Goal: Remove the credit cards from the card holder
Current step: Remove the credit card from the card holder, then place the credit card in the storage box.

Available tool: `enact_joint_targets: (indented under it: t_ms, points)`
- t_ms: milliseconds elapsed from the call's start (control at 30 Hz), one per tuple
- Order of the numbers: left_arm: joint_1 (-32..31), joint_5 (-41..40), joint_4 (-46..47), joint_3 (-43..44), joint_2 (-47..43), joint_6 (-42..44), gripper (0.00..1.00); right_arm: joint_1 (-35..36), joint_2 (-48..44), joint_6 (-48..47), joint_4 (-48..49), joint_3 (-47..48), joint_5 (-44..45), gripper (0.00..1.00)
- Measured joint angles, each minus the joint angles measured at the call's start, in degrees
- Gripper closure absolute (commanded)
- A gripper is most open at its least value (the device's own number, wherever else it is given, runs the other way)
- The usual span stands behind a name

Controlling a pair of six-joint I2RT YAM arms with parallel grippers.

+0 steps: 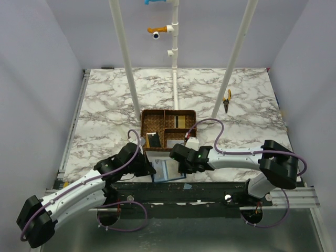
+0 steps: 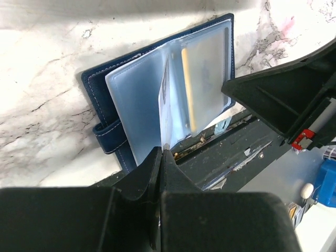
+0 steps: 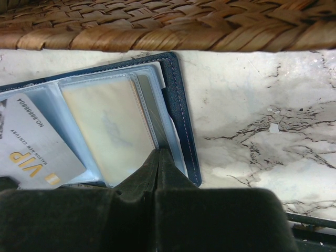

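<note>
The navy card holder (image 1: 167,171) lies open at the table's near edge, between both grippers. My left gripper (image 2: 161,150) is shut on a silver VIP card, which stands up out of the card holder (image 2: 136,100); a gold card edge (image 2: 188,89) shows in the pocket behind it. My right gripper (image 3: 159,153) is shut on the lower edge of the sleeves of the card holder (image 3: 181,121), beside a tan card (image 3: 113,131) in its pocket. The silver VIP card (image 3: 31,152) sticks out at the left. In the top view, left gripper (image 1: 150,168) and right gripper (image 1: 181,167) flank the holder.
The brown wicker divided tray (image 1: 152,113) stands just behind the holder, with a dark card (image 1: 154,139) and a gold card (image 1: 180,122) in its compartments; its woven wall (image 3: 157,21) fills the top of the right wrist view. Pliers (image 1: 227,101) lie at the far right. White poles (image 1: 125,58) rise behind the tray.
</note>
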Motion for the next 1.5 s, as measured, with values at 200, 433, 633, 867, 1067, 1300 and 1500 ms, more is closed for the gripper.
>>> enact_joint_targets:
  t_ms: [200, 433, 633, 867, 1067, 1300, 1500]
  points:
    - [0.04, -0.07, -2.78, 1.57, -2.71, 1.6, 1.0, 0.0, -0.13, -0.83, -1.51, 0.72, 0.46, 0.96]
    - [0.04, -0.04, -6.75, 6.54, -4.26, 3.58, 1.0, 0.0, -4.81, -1.36, -5.97, 1.53, 2.08, 0.5]
    - [0.28, -0.04, -11.04, 12.94, -3.82, 5.6, 1.0, 0.0, -11.41, -0.72, -9.9, 2.21, 3.8, 0.19]
    - [3.15, 0.24, -12.2, 22.71, 2.58, 8.48, 1.0, -1.25, -15.41, -0.02, -14.05, 2.84, 6.62, 0.03]
    - [6.25, 2.89, -10.19, 27.34, 11.02, 11.04, 1.0, -8.76, -17.7, -1.53, -15.91, 2.93, 7.91, 0.0]
    - [6.86, 7.19, -5.9, 32.04, 23.04, 12.7, 1.0, -15.5, -19.85, -4.87, -16.39, 2.99, 8.52, 0.0]
    - [6.86, 8.55, -3.34, 34.64, 29.9, 12.92, 1.0, -16.52, -19.85, -6.29, -16.37, 2.99, 8.5, 0.0]
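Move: The left hand already pinches the VIP card; the basket's near-right compartment lies some 14 cm ahead, 12 cm to its right and 3 cm below. The card holder's middle is about 7 cm right and 4 cm below, level with it; the black card lies roughly 14 cm straight ahead, 3 cm below. From the right hand, resting on the card holder, that holder's middle is about 6 cm left and 1 cm ahead, the compartment 15 cm ahead. Left lifts its card about 10 cm, then forward-right towards the basket; right rises rightward off the holder, opening. ##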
